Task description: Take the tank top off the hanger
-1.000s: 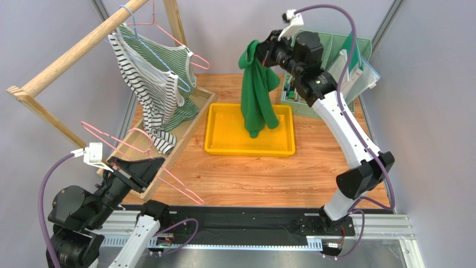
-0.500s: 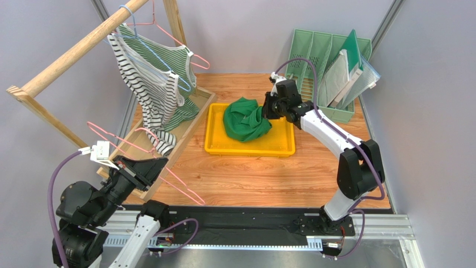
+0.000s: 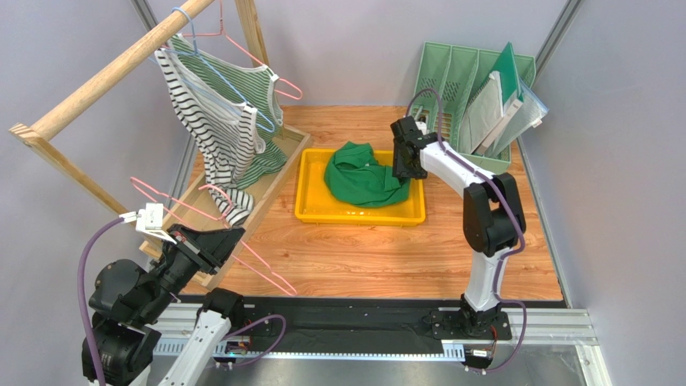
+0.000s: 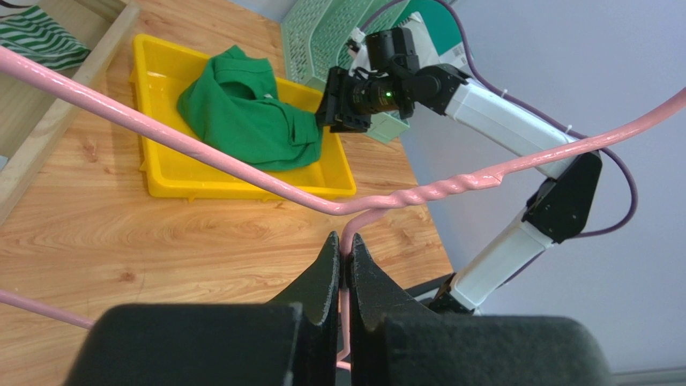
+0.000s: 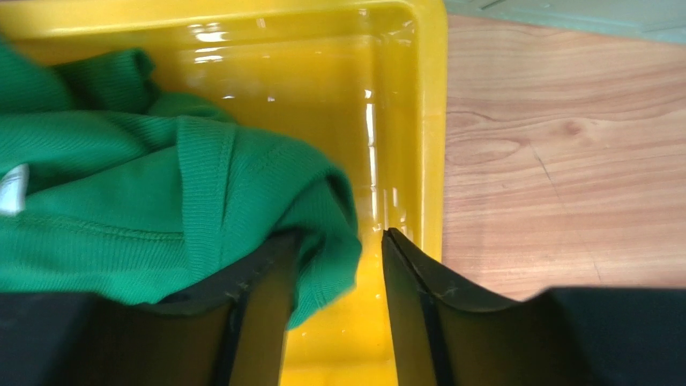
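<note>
The green tank top (image 3: 362,177) lies crumpled in the yellow tray (image 3: 358,217), off any hanger. My right gripper (image 3: 405,161) hovers low at the tray's right end. In the right wrist view the right gripper (image 5: 338,237) is open, and a fold of the tank top (image 5: 121,209) drapes over its left finger, above the tray's floor (image 5: 402,96). My left gripper (image 4: 345,241) is shut on the neck of a bare pink hanger (image 4: 419,193), held at the near left of the table (image 3: 266,273). The left wrist view also shows the tank top (image 4: 241,112).
A wooden rack (image 3: 105,72) at the back left carries striped tops (image 3: 217,121) on hangers above a long wooden base (image 3: 274,173). A green file organizer (image 3: 475,80) stands at the back right, close behind the right arm.
My right gripper brought the hanging green tank top down into the yellow tray and opened. The top now lies in a heap. The left gripper with the pink hanger shifted slightly.
</note>
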Tool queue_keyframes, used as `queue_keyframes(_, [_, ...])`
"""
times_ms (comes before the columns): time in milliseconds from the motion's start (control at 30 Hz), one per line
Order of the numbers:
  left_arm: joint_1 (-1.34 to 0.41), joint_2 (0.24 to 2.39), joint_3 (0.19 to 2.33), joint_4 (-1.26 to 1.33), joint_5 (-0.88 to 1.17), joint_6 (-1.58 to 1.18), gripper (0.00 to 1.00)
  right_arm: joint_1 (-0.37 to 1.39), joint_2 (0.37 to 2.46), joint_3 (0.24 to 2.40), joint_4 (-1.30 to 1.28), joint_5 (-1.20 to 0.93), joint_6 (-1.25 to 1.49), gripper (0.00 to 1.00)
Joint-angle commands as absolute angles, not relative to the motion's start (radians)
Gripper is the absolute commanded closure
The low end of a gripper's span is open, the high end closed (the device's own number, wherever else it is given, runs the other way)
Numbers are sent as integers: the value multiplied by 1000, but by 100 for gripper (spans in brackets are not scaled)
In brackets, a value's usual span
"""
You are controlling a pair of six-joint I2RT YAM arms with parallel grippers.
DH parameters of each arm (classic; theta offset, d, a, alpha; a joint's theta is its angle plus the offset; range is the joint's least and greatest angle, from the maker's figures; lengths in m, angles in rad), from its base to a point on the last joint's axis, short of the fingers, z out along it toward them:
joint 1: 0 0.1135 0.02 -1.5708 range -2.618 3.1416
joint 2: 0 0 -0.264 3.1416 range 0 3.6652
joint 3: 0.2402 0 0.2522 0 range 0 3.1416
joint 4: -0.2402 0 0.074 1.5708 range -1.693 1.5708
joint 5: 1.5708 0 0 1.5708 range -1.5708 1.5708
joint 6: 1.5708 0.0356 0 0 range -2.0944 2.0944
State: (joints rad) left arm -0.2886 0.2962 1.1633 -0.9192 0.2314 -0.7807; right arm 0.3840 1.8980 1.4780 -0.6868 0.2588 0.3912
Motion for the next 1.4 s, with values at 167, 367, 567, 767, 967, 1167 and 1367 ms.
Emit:
queue_keyframes(167, [-291, 299, 1112, -830, 204, -790, 100, 483, 1876, 1660, -1048, 778, 377, 18])
queue_keyframes(367, [-291, 319, 1101, -808, 106, -792, 100, 649, 1721, 1585, -1002, 717, 287, 12])
queue_keyframes(567, [-291, 327, 1072, -769, 39, -814, 100, 880, 1551, 1476, -862, 383, 206, 8])
queue_keyframes(767, [-291, 348, 1057, -727, 32, -828, 100, 988, 1283, 1307, -609, -203, 195, 8])
queue_keyframes(967, [-291, 356, 1054, -715, 41, -841, 100, 997, 1178, 1125, -329, -803, 270, 1])
queue_keyframes(1167, [-291, 325, 1020, -687, 54, -919, 100, 1184, 1258, 1169, -292, -420, 212, 0])
queue_keyframes(1367, [-291, 296, 1000, -681, 61, -1040, 100, 1313, 1286, 1086, 31, -2, 176, 1])
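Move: The free end of the pink hanger, held in the left hand, lies about 38 cm back, 28 cm left and 20 cm above the right hand; from the left hand it is some 8 cm back, 13 cm right and 8 cm lower. The green tank top's middle is about 10 cm left of the right hand and 1 cm ahead, and the yellow tray's middle 11 cm left and 1 cm back, both just below it. Right hand opens off the tank top, swings 35 cm back and left towards the hanger; left hand advances. ##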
